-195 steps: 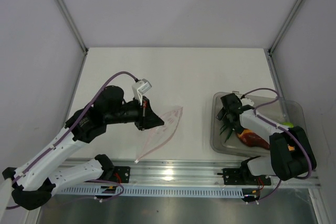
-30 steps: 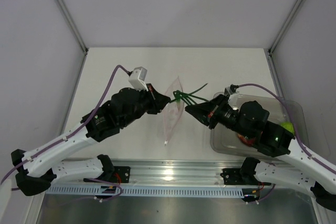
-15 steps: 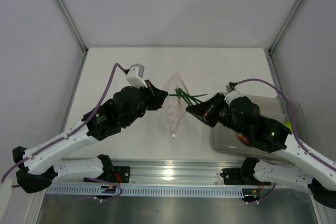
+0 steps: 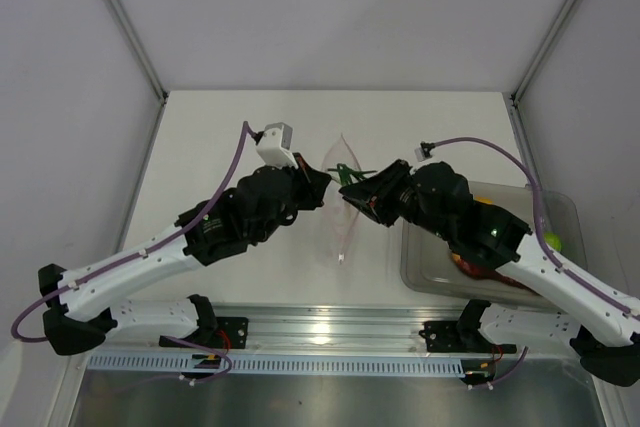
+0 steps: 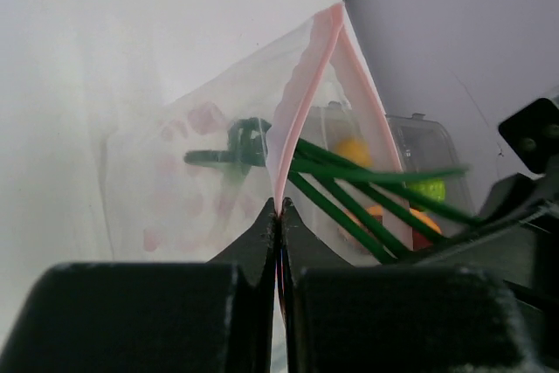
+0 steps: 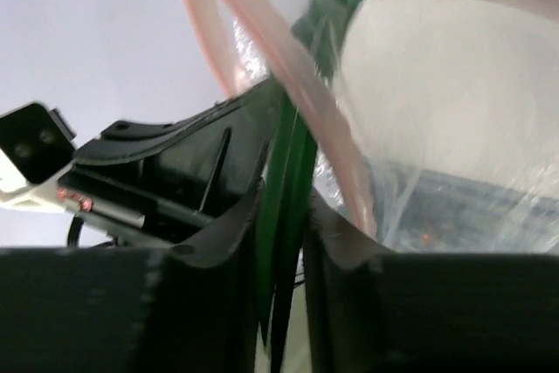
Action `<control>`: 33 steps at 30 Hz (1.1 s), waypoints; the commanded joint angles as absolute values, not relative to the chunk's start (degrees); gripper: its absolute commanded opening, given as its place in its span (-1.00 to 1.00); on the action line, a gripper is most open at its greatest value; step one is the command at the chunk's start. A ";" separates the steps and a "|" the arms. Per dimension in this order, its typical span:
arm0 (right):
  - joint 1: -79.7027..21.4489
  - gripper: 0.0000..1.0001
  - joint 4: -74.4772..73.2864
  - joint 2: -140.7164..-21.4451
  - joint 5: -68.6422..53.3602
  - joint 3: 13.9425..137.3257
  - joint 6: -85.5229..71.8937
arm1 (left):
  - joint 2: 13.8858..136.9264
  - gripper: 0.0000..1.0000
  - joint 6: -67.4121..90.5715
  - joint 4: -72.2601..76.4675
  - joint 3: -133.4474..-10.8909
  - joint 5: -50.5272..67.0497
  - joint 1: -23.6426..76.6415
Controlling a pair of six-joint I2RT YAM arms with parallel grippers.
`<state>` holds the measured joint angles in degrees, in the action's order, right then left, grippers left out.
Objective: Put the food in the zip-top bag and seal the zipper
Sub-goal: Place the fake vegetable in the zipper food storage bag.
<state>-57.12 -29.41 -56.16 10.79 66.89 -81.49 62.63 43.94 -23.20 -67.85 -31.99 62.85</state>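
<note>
The zip-top bag hangs upright between the two arms, its mouth spread open. My left gripper is shut on the zipper, the pink strip at the mouth edge. A dark-green bit of food with long stalks reaches through the mouth into the bag. My right gripper stands at the mouth with its jaws narrowly parted. The stalks still lie between its fingers. Other food stays in the tray: a yellow-orange fruit, a green fruit and a reddish slice.
The rigid clear tray sits at the right, partly under my right arm. Both arms meet over the table's middle, their grippers almost touching. White walls with metal posts close in the back and both sides.
Both grippers have drawn together and the bag has shifted right. The green bit has gone deeper into the mouth. My right jaws have parted slightly from a tight grip.
</note>
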 commanded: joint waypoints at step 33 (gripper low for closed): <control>-29.37 0.97 -67.41 -50.18 20.74 78.15 -43.58 | 54.58 -0.99 34.37 -20.12 -63.02 -25.14 63.54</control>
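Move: The green vegetable is in the right fingers, its bunched end already in the bag mouth, some 2 cm ahead, 2 cm left and 4 cm below. The mouth's middle lies about 3 cm to the right hand's left, level ahead and 2 cm lower; the left gripper on its rim is 5 cm left and 2 cm farther out. The grey bin is some 35 cm right, 5 cm ahead and 30 cm down. From the left hand the mouth is 2 cm back, 2 cm right and slightly below. The green vegetable is let go into the bag as the right fingers spread wide; that hand then lifts about 4.5 cm clear of the bag mouth and sweeps some 18 cm right towards the bin, rolling its left side down about 35 degrees and sinking a little at the end. The left hand keeps its pinch on the rim, rises about 1 cm and finally eases back 1.5 cm. ##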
